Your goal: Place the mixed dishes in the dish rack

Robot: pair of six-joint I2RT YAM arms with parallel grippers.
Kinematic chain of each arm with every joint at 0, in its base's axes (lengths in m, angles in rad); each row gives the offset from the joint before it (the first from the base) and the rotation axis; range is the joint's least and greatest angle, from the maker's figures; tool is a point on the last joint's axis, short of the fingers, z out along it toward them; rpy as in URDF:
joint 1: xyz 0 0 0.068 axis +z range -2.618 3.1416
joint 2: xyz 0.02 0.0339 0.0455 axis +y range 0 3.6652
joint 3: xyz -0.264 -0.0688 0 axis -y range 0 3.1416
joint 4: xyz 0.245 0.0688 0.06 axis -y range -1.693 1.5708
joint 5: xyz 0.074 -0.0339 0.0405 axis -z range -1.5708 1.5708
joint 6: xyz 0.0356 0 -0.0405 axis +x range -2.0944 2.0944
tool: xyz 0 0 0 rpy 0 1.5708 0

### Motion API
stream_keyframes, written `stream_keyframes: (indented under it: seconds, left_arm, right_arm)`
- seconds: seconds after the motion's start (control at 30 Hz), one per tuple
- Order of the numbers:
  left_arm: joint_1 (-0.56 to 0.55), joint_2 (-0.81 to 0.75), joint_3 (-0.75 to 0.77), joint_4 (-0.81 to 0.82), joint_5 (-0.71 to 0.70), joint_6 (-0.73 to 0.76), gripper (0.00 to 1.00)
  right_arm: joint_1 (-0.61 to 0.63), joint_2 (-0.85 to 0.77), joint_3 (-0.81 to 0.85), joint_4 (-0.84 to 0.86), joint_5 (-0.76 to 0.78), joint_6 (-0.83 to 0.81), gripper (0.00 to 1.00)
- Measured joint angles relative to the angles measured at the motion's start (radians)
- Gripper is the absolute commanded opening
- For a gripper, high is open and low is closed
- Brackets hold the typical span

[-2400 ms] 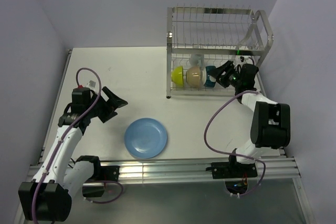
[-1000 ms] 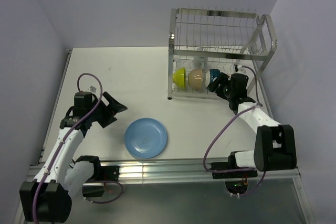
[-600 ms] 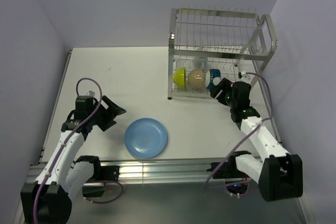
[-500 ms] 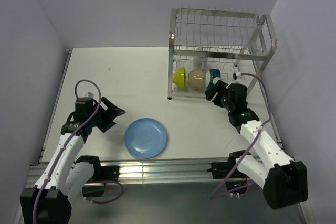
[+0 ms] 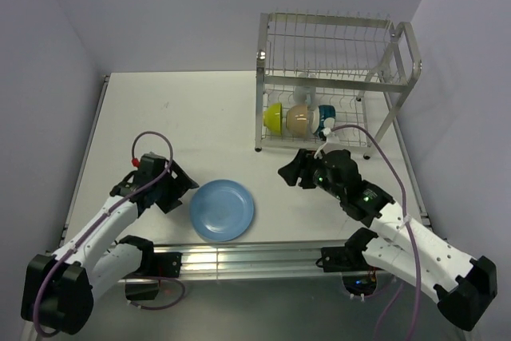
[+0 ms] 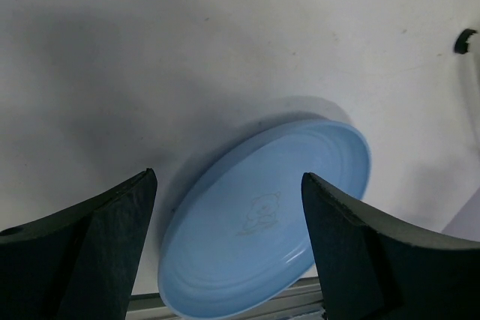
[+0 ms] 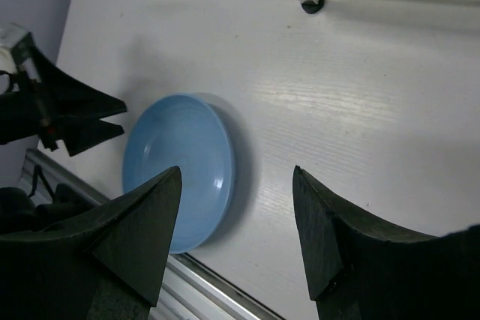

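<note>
The large blue plate (image 5: pixel 222 209) lies flat near the table's front edge. It also takes up the lower middle of the left wrist view (image 6: pixel 270 215) and shows in the right wrist view (image 7: pixel 180 170). My left gripper (image 5: pixel 182 185) (image 6: pixel 229 241) is open just left of the plate's rim, jaws straddling nothing. My right gripper (image 5: pixel 291 173) (image 7: pixel 236 237) is open and hangs over bare table to the plate's right. The dish rack (image 5: pixel 335 77) stands at the back right. On its lower shelf sit the lime-green bowl (image 5: pixel 272 117), the cream bowl (image 5: pixel 298 120) and the dark bowl (image 5: pixel 323 120).
A pale mug-like shape (image 5: pixel 303 93) shows behind the bowls in the rack. A rack foot (image 7: pixel 311 1) stands at the top of the right wrist view. An aluminium rail (image 5: pixel 255 257) runs along the near table edge. Walls close in on both sides.
My right arm has drawn back from the rack and swung left and nearer, toward the plate. My left gripper has moved down to the plate's left rim.
</note>
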Motion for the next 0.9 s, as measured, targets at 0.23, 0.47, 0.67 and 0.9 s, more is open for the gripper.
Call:
stream_keyframes:
  seconds: [0.23, 0.47, 0.67, 0.9]
  left_arm:
    - [-0.14, 0.06, -0.051, 0.008, -0.099, -0.089, 0.8]
    - [-0.217, 0.09, -0.058, 0.056, -0.144, -0.154, 0.65]
    - [-0.258, 0.14, -0.076, 0.133, -0.149, -0.18, 0.35]
    - [-0.272, 0.172, -0.121, 0.28, -0.1, -0.194, 0.05]
  right_arm:
    - [0.048, -0.08, 0.0, -0.024, 0.016, 0.017, 0.68]
    - [0.053, -0.148, -0.002, -0.055, 0.019, 0.017, 0.68]
    - [0.054, -0.185, -0.002, -0.097, 0.037, 0.009, 0.68]
    - [0.056, -0.188, -0.002, -0.128, 0.045, -0.005, 0.68]
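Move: Low over the table beside the blue plate, the open left hand has the plate's middle about 11 cm to its right, 5 cm back and 5 cm below. The dish rack's near left foot stands some 17 cm ahead and 24 cm right, 6 cm lower; the lime bowl in the rack is about 25 cm ahead, 30 cm right, at roughly hand height. From the right hand, the plate lies about 23 cm left, 6 cm back and 15 cm below. Dropping back and down by the plate's left side, the left hand then slides right towards the plate, about 5 cm right and 5 cm down in all, while its wide-open fingers close nearly shut and pinch the left rim. The right hand eases back some 3 cm, rises a little and stays open, touching nothing. ##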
